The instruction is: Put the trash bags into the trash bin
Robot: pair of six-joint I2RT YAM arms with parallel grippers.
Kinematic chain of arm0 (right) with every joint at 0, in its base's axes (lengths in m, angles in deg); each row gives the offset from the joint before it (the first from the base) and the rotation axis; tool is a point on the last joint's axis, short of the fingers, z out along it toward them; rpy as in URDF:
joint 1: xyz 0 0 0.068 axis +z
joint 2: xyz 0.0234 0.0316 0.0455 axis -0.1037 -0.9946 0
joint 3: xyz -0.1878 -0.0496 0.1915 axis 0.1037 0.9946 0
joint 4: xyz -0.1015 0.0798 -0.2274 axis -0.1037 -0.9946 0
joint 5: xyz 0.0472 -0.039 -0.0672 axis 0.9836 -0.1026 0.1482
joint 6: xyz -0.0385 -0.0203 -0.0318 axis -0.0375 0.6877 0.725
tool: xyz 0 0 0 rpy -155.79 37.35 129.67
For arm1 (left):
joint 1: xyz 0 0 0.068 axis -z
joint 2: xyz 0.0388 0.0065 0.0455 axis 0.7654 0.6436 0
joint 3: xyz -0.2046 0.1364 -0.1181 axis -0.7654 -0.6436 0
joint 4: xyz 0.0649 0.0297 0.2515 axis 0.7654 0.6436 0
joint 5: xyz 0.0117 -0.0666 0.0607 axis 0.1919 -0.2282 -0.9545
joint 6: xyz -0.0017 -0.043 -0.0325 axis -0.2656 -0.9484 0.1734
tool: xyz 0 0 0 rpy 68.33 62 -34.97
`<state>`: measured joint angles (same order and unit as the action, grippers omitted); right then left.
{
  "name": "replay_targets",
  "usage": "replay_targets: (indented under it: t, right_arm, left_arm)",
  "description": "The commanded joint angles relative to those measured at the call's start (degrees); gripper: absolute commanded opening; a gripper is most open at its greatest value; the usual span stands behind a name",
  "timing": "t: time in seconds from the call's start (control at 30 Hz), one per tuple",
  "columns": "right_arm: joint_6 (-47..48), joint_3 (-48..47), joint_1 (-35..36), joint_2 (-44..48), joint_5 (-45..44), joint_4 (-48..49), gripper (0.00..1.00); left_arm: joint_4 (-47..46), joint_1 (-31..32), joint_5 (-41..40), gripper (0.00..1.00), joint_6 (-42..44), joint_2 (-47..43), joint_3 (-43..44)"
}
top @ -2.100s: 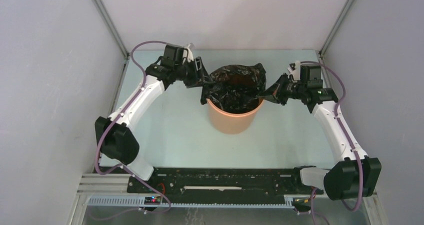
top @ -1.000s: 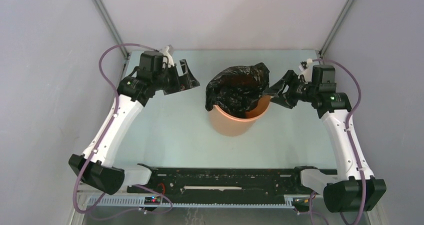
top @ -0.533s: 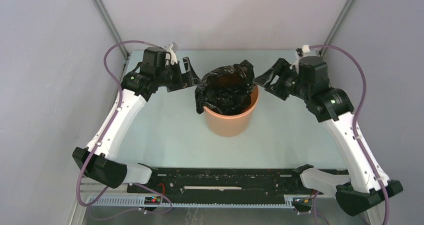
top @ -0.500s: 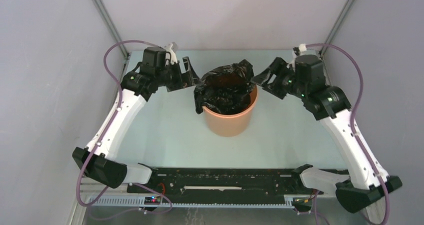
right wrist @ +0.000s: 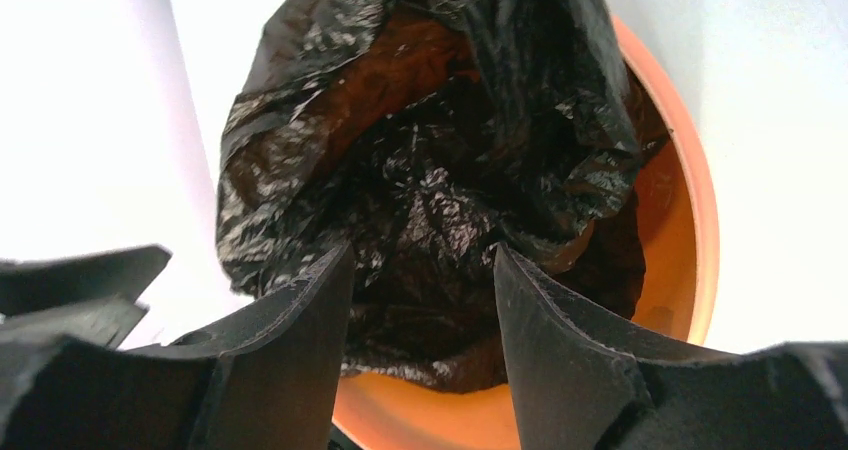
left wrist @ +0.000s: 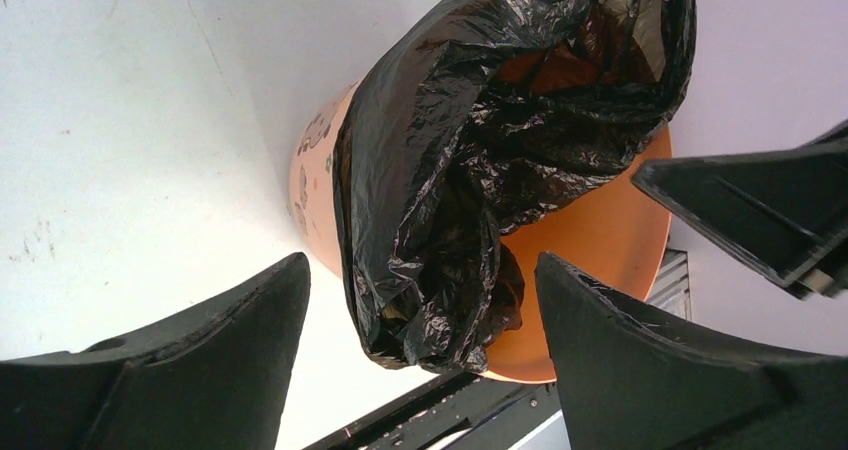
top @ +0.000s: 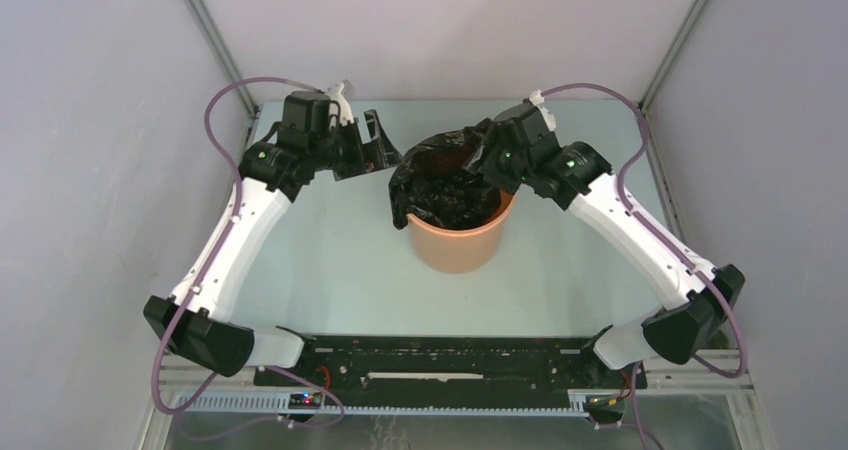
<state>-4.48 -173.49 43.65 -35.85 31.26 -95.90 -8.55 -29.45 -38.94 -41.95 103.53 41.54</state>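
Observation:
The black trash bag [top: 440,185] sits crumpled in the orange trash bin [top: 465,242], with one fold hanging over the bin's left rim. My left gripper [top: 384,150] is open and empty just left of the bin; in the left wrist view [left wrist: 420,266] the bag [left wrist: 450,170] and bin [left wrist: 600,240] lie between and beyond its fingers. My right gripper [top: 478,162] hovers over the bin's far right rim. In the right wrist view [right wrist: 420,256] it is open just above the bag [right wrist: 430,160], inside the bin rim [right wrist: 692,220].
The bin stands mid-table on the pale green table [top: 330,260]. Grey enclosure walls close in on the left, back and right. The black base rail [top: 440,355] runs along the near edge. The right gripper's finger [left wrist: 760,210] shows in the left wrist view.
Both grippers have let go of the bag. The right arm has swung left from beside the bin to over its rim. The left gripper pulled back left, then held still.

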Motion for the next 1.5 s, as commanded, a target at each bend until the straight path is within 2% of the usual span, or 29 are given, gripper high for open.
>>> replay_targets:
  t: [0.0,0.27,0.5,0.67,0.73,0.83,0.9,0.93,1.03,1.13,1.3,1.47]
  right_arm:
    - [-6.6,-1.9,0.4,-2.4,-6.2,-1.1,0.62]
    - [-10.8,-2.7,0.2,-6.3,-10.7,0.9,0.56]
    - [-15.5,-5.6,0.2,-10.6,-15.2,-2.4,0.59]
    - [-17.0,-8.7,0.3,-13.6,-18.4,-4.7,0.52]
    - [-17.4,-9.4,0.0,-14.4,-17.6,-4.6,0.45]
    - [-16.0,-10.9,0.1,-14.0,-14.1,-4.1,0.21]
    - [-15.0,-12.3,-0.6,-13.1,-10.9,-5.6,0.04]
    - [-14.8,-12.4,-1.2,-11.9,-9.0,-6.6,0.0]
    - [-13.0,-9.5,-4.2,-7.2,-0.8,-6.7,0.0]
    - [-8.4,-2.9,-7.9,-0.3,9.9,-1.7,0.0]
    - [-3.4,12.9,-20.0,9.8,38.2,10.3,0.0]
    - [5.2,14.5,-29.2,10.3,54.7,8.2,0.0]
  left_arm:
    - [-0.8,-0.2,1.7,0.88,1.1,-2.4,0.2]
    - [-0.6,-0.2,1.9,0.88,2.0,-4.6,-1.9]
    - [-0.5,-0.2,2.2,0.9,2.4,-6.2,-3.0]
    - [-0.2,-0.2,2.0,0.91,2.6,-7.3,-3.2]
    - [0.0,-0.2,1.9,0.91,2.6,-7.6,-3.3]
    - [0.3,-0.2,2.0,0.91,2.5,-8.2,-3.3]
    - [0.4,-0.2,2.0,0.91,2.6,-8.5,-3.4]
    - [0.4,-0.2,2.1,0.91,2.6,-8.6,-3.6]
    - [0.4,-0.2,2.8,0.91,2.1,-8.7,-4.0]
    - [0.3,0.0,4.5,0.91,1.2,-8.7,-4.3]
    - [-1.3,1.4,6.8,0.88,-0.7,-10.1,-5.6]
    - [-3.7,4.0,7.8,0.82,-2.0,-12.0,-6.5]
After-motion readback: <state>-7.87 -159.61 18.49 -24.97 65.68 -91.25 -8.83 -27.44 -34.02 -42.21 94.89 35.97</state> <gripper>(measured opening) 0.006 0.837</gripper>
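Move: Below and ahead of the open right hand lies the far right part of the trash bag's rim, about 6 cm forward, level sideways and 5 cm lower. The bin's middle is some 6 cm left of that hand, 4 cm back and 18 cm down; the bag's left edge is about 18 cm left, 4 cm back and 7 cm lower. From the left hand, that far right rim is roughly 19 cm right, 5 cm ahead and 6 cm lower. Reaching about 6 cm forward and 5 cm down while turning some 20 degrees clockwise, the right hand shuts its fingers on the bag's far right rim. It then draws the pinched plastic back and to the right, about 7 cm each way and 5 cm up, past the bin's right edge, rolling its left side up. The empty left hand, still open, eases 5 cm back. ##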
